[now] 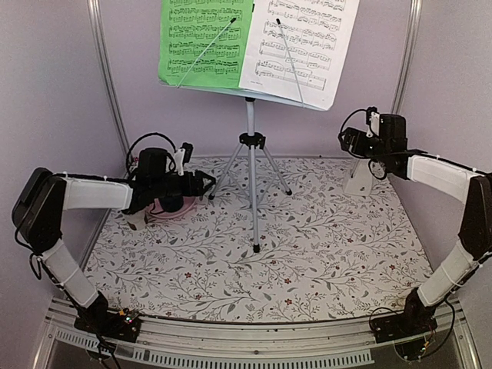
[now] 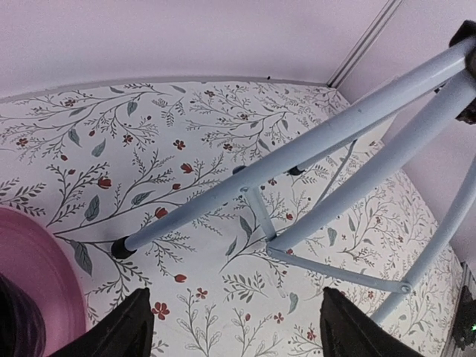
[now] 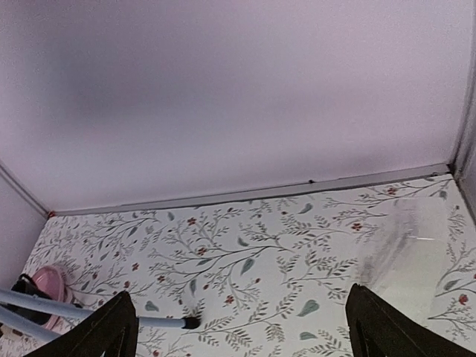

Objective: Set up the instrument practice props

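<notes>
The pale grey tripod music stand (image 1: 250,165) stands upright mid-table. Its desk carries a green sheet of music (image 1: 204,42) and a white sheet of music (image 1: 300,46), each under a thin wire arm. The small white pyramid metronome (image 1: 359,177) sits at the back right. My left gripper (image 1: 209,184) hovers open just left of the tripod legs (image 2: 297,160), with nothing between its fingers (image 2: 123,327). My right gripper (image 1: 344,140) is raised above and left of the metronome, open and empty, with its fingers (image 3: 387,327) wide apart. One tripod foot (image 3: 190,322) shows in the right wrist view.
A pink plate (image 1: 165,213) with a dark cup on it sits under my left wrist; the plate's rim (image 2: 33,260) also appears in the left wrist view. Lilac walls close the back and sides. A blurred white shape (image 3: 405,256) lies at the right of the right wrist view.
</notes>
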You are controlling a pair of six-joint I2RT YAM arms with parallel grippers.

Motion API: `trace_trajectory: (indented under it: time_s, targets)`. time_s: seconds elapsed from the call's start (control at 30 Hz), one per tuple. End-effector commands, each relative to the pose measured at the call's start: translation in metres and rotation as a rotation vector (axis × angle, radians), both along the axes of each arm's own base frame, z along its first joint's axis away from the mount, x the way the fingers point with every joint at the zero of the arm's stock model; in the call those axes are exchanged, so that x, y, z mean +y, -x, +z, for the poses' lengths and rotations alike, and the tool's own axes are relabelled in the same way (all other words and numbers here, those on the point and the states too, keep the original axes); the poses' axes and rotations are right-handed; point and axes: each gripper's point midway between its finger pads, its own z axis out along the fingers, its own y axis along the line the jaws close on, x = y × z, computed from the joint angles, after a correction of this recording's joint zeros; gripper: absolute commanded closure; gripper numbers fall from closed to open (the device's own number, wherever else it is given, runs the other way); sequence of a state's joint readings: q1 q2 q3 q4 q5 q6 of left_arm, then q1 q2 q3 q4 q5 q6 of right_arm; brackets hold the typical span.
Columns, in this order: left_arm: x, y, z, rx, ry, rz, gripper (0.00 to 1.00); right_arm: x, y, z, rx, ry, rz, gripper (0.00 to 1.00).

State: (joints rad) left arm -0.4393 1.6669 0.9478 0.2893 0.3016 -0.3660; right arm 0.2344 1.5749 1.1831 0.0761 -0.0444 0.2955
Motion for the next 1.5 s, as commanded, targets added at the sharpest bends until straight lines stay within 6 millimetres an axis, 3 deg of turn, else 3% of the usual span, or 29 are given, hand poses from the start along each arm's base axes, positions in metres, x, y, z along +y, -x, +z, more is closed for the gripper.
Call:
trace_trajectory:
  time_s: [0.0, 0.07, 0.27, 0.5, 0.73, 1.07, 1.27, 1.47]
  targets:
    - [0.001, 0.006, 0.012, -0.047, 0.019, 0.014, 0.22, -0.064, -0.005, -0.001, 0.032, 0.075, -0.197, 0.01]
    - [0.001, 0.007, 0.011, -0.045, 0.022, 0.01, 0.22, -0.082, -0.012, 0.013, 0.002, 0.08, -0.238, 0.01]
    - [0.0, 0.006, 0.013, -0.05, 0.02, 0.009, 0.21, -0.115, -0.038, -0.001, 0.036, 0.108, -0.289, 0.01]
    - [0.003, 0.006, 0.01, -0.05, 0.004, 0.018, 0.21, -0.102, -0.072, -0.034, 0.099, 0.091, -0.211, 0.01]
    - [0.006, 0.008, 0.006, -0.045, -0.006, 0.027, 0.21, -0.106, -0.091, -0.062, 0.139, 0.127, -0.231, 0.04]
    - [0.007, 0.005, 0.016, -0.063, -0.029, 0.027, 0.21, -0.113, -0.097, -0.1, 0.188, 0.205, -0.256, 0.19]
    - [0.008, 0.007, 0.029, -0.084, -0.025, 0.025, 0.2, -0.104, -0.093, -0.097, 0.184, 0.201, -0.205, 0.35]
    - [0.009, 0.014, 0.039, -0.104, -0.015, 0.014, 0.21, -0.085, -0.068, -0.069, 0.125, 0.161, -0.104, 0.52]
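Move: The white wedge-shaped prop at the back right stands about 8 cm ahead of the right hand and 11 cm to its right, its middle some 18 cm lower. From the same hand, the music stand's right foot is on the table about 16 cm to the left and 2 cm ahead, and its front foot some 23 cm back and 29 cm left. From the left hand the prop lies roughly 54 cm right and 14 cm ahead, about 8 cm lower. The right fingers close by about a third and pinch the upper part of the white prop. To get there the open hand sweeps some 11 cm right, away from the music stand, then forward about 9 cm and down some 11 cm, turning about 15 degrees clockwise and tipping down a little, with its left side dropping. At the end it starts to ease back. ##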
